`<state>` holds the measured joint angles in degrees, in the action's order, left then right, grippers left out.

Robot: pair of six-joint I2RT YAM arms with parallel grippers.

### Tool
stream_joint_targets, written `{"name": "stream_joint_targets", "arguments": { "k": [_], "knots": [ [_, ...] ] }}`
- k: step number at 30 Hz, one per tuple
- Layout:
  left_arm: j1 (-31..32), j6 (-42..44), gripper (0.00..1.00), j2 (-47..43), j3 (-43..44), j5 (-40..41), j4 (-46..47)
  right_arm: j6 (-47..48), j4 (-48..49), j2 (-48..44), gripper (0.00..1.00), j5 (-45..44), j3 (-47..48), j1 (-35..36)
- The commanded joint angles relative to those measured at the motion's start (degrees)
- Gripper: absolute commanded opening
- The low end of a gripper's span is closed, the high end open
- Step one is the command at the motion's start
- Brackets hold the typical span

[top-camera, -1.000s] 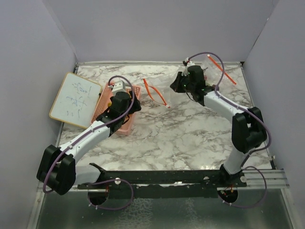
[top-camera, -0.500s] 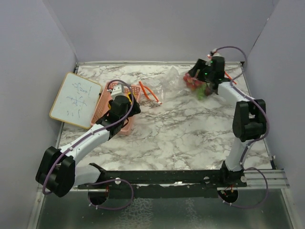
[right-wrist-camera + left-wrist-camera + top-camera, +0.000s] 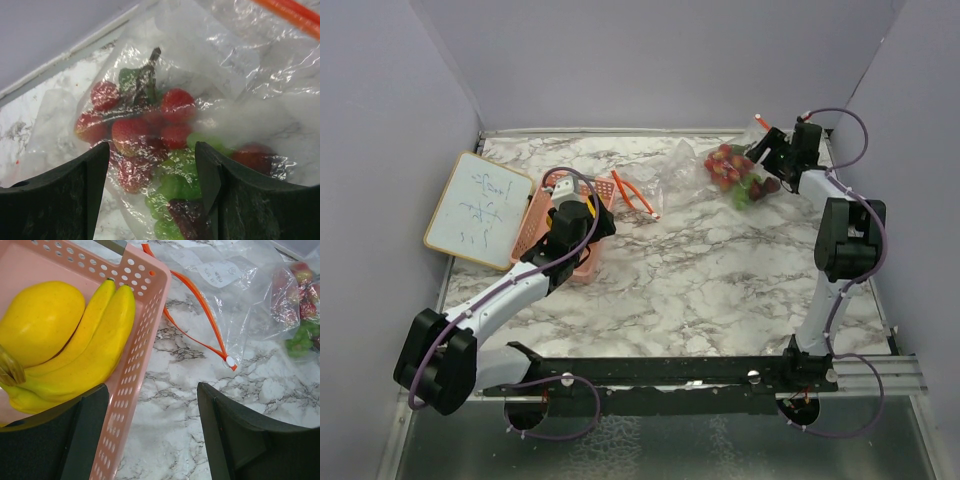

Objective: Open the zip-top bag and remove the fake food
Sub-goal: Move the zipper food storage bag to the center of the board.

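A clear zip-top bag (image 3: pixel 665 180) with an orange zipper (image 3: pixel 200 315) lies at the back of the marble table. Fake food shows through its film: red strawberries (image 3: pixel 130 132), green pieces (image 3: pixel 175 185) and a dark purple piece, heaped at back right (image 3: pixel 735 172). My right gripper (image 3: pixel 152 190) hovers open just above that heap, near the back right corner (image 3: pixel 772 150). Yellow bananas (image 3: pixel 95 335) and a lemon (image 3: pixel 37 320) rest in the pink basket (image 3: pixel 145 315). My left gripper (image 3: pixel 152 435) is open, its jaws straddling the basket's right wall.
A small whiteboard (image 3: pixel 478 208) lies left of the pink basket (image 3: pixel 532 215). Another orange strip (image 3: pixel 290 12) crosses plastic film by the back right corner. Enclosure walls close in the back and both sides.
The right gripper opened and swung right toward the back corner. The food-filled end of the bag now lies uncovered on the table. The left arm hardly moved.
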<state>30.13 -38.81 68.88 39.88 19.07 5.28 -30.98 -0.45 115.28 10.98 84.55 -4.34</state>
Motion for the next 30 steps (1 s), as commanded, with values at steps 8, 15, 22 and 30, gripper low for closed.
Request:
{"name": "stream_joint_targets", "arguments": {
  "k": [8, 15, 22, 30],
  "knots": [
    [0.30, 0.01, 0.73, -3.02, -0.79, 0.23, 0.71, 3.73, 2.35, -2.86, 0.70, 5.84, -12.52, 3.31],
    [0.39, 0.07, 0.73, -3.30, -0.53, 0.10, 0.74, 1.47, 8.42, -15.12, 0.70, 4.21, -29.46, 12.03],
    [0.78, -0.96, 0.73, -1.84, -1.41, -1.49, 2.29, -0.60, 5.09, -35.17, 0.70, -2.23, -38.01, 19.95],
    [1.49, -1.50, 0.72, -1.53, -2.19, -1.60, 3.68, -2.77, -2.72, -46.58, 0.79, -11.07, -42.16, 13.00]
  ]
}}
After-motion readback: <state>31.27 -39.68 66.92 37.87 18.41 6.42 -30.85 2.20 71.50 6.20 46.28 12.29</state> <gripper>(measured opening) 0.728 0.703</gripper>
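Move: The filled zipper food storage bag lies right under the open right hand: its fruit is centred about 3 cm ahead and 5 cm left, some 5 cm below. Its strawberries are roughly 7 cm ahead and 10 cm left, its orange zipper strip about 13 cm ahead and 8 cm right. The empty bag lies some 32 cm left and 2 cm ahead of the right hand. From the left hand the fruit is about 20 cm ahead and 53 cm right. The filled bag is dragged towards the board's middle by the right hand, which sinks about 6 cm onto it while easing back, then sweeps back and left some 20 cm, turning about 20 degrees counter-clockwise. It then rises roughly 12 cm clear, drifting right and turning partly back. The fingers stay open throughout. ##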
